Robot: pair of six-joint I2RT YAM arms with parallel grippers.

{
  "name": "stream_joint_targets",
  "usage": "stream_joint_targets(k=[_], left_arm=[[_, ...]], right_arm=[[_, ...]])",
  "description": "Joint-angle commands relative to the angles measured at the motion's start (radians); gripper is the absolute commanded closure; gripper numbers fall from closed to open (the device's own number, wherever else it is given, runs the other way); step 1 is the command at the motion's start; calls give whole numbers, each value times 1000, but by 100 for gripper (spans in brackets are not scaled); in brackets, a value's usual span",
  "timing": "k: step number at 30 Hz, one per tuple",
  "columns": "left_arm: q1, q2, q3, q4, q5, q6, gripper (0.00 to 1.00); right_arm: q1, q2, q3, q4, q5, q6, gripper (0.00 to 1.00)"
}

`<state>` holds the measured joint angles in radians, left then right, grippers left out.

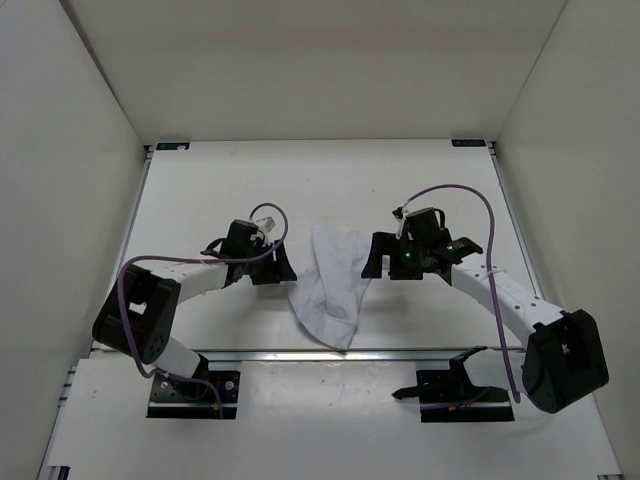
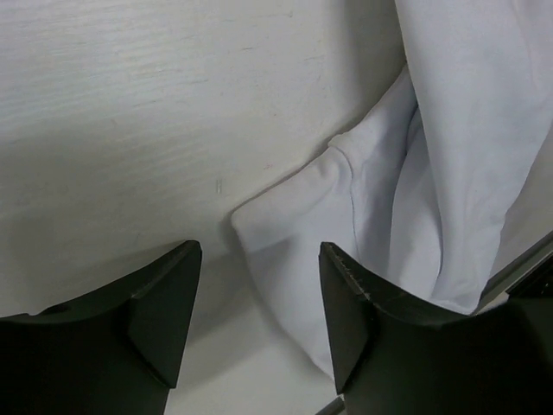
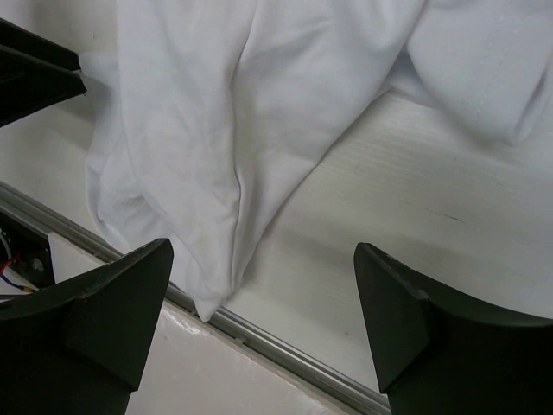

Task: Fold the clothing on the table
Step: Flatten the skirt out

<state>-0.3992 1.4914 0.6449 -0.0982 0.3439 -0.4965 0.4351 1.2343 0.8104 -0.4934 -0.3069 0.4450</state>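
The clothing [image 1: 330, 285] is a crumpled white garment lying on the table [image 1: 230, 190] between my two arms, its near tip reaching the front rail. My left gripper [image 1: 280, 268] sits low at its left edge. In the left wrist view the left gripper [image 2: 259, 294] is open, and a hemmed corner of the clothing [image 2: 294, 225] lies on the table between the fingers, nearer the right one. My right gripper [image 1: 375, 262] is at the garment's right side. In the right wrist view the right gripper [image 3: 263, 303] stands wide open above the clothing's pointed tip [image 3: 207, 294], gripping nothing.
A silver rail [image 1: 300, 354] runs along the table's near edge, also seen as the rail [image 3: 285, 350] just under the right gripper. White walls enclose the table on three sides. Purple cables loop over both arms.
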Motion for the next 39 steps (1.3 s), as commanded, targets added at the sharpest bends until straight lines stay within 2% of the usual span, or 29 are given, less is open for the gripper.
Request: stream_joint_targets(k=[1,7,9,12,18,23,26,30,33,37,39], left_arm=[[-30,49,13,46,33,-13,33],[-59,110,38,49,34,-28,48],[-56,116,39,45,23,-31,61],[-46,122,59,23,10,-31,99],[-4,66,179,-35,3,-60,100],[17,38,479,-165,-31,-44,100],[-3,30,608,-227,-109,-27,100],[-10,-3,607,-235,-232,-33,100],[28,-78,572,-224,-311,-24,100],[146,-98,674,-301,-342,42,100],[152,-88,734,-360,-452,82,100]], right_arm=[[-12,-44,30,0,8,-5,17],[-29,-56,19,-19,17,3,17],[-35,-61,15,-11,22,0,17],[-32,-65,12,-10,19,7,17],[-21,-50,1,10,17,12,17],[2,-24,13,52,-18,21,18],[16,-12,44,85,-23,21,19],[47,16,61,116,-21,20,20],[54,28,87,92,-11,21,20],[36,-24,55,95,-6,34,21],[8,-70,39,85,-7,35,20]])
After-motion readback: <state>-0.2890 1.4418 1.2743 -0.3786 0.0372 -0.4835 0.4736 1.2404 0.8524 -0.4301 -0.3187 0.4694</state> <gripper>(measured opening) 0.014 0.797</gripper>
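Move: The skirt's left-hand corner lies just to the right of my left fingertips, about 3 cm right, level with them fore and aft and some 2 cm below. The crumpled middle of the skirt is about 10 cm to this hand's right and 2 cm nearer me. Its far end is some 10 cm ahead and 7 cm right, its near tip 15 cm back and 12 cm right. From my right hand, that corner is about 16 cm to the left and 10 cm down. I slip my left hand a couple of centimetres right and slightly down over the skirt's corner and shut the fingers on it. Then I raise it steeply, some 22 cm, carrying it about 14 cm forward as the fingers tip up roughly 25 degrees, and finish with a swing of about 7 cm to the left. My right hand, open and empty, only drifts slightly up and left. ##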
